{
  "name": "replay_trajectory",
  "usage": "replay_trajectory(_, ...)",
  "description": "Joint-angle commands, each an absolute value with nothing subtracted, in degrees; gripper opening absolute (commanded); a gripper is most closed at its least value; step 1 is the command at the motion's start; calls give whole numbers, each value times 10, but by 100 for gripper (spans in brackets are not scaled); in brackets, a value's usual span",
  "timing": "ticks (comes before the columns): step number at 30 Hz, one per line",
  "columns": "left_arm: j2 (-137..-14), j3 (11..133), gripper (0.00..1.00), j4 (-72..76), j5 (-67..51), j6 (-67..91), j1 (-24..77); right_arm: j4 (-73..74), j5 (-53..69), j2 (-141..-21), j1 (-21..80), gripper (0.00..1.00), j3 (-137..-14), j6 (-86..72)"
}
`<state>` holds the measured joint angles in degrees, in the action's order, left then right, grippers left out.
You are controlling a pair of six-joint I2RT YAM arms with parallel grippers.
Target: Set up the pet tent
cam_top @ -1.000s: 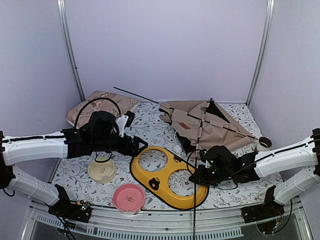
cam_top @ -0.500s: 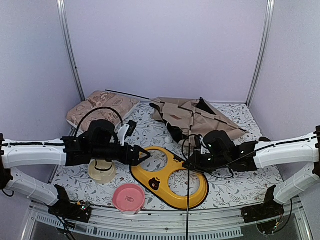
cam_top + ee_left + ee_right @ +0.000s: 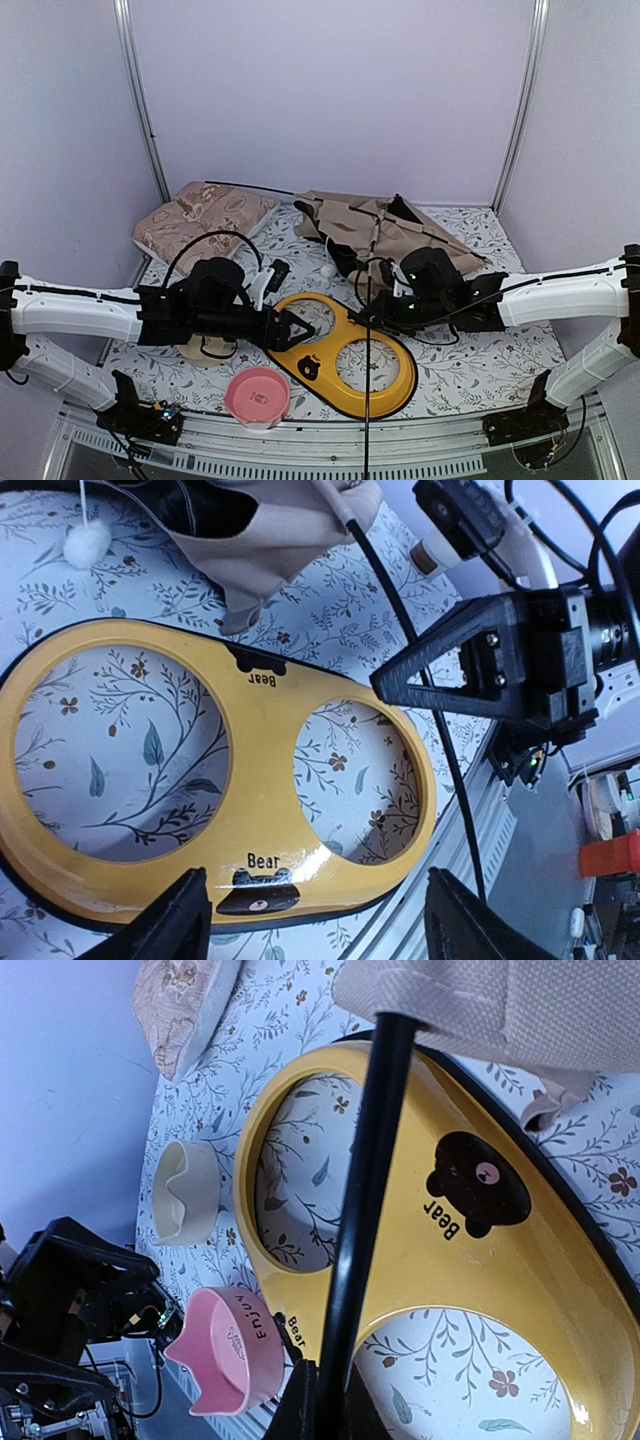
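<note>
The pet tent [image 3: 385, 228] lies collapsed at the back of the table, beige fabric with black poles. Its white pom-pom [image 3: 85, 542] rests on the cloth beside it. One long black pole [image 3: 367, 400] runs from the tent's fabric toward the table's near edge. My right gripper [image 3: 372, 318] is shut on this pole [image 3: 365, 1190], which passes up between its fingers [image 3: 320, 1405]. My left gripper [image 3: 293, 327] is open over the yellow tray, nothing between its fingers [image 3: 170, 920]. It is just left of the pole [image 3: 410, 630] and apart from it.
A yellow two-hole feeder tray [image 3: 385, 385] lies front centre under both grippers. A pink bowl [image 3: 257, 393] sits at the front edge, and a cream bowl [image 3: 185, 1205] is under the left arm. A floral pillow [image 3: 200, 215] lies back left.
The left arm has swung right and forward over the yellow tray, its fingers narrowing somewhat. The right arm has moved left with the pole, dragging the tent leftward and back.
</note>
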<state>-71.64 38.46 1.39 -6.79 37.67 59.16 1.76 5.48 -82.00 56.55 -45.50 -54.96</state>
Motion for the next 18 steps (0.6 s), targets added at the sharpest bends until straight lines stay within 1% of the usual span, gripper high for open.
replay_trajectory(1, -736, 374, 73, 55, -66, 402, 621, -29, 48, -827, 556, 0, -485, -526)
replay_trajectory(13, -791, 398, 70, 104, -85, 409, 644, -30, 48, -824, 550, 0, -490, -527)
replay_trajectory(18, -848, 448, 69, 107, -109, 381, 660, -38, 48, -827, 548, 0, -497, -528)
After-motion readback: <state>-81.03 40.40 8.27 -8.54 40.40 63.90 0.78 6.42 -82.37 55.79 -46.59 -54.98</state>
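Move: The stretch of black tent pole just base-side of my right grip lies about 12 cm to the right of my open left hand, 3 cm back and some 7 cm lower; from my right hand it is about 6 cm back and 5 cm below. From my left hand, the yellow feeder's middle is 9 cm right, 3 cm ahead and 14 cm below, the pink bowl 9 cm left and 7 cm back on the table, the tent's middle 28 cm ahead and 20 cm right. I bring my left hand, jaws still wide open, about 4 cm to the right over the yellow feeder towards the pole below my right grip, easing some 2 cm back and 2 cm down as it goes. My right hand keeps its pinch on the pole, lifting it barely 1 cm before holding still. ##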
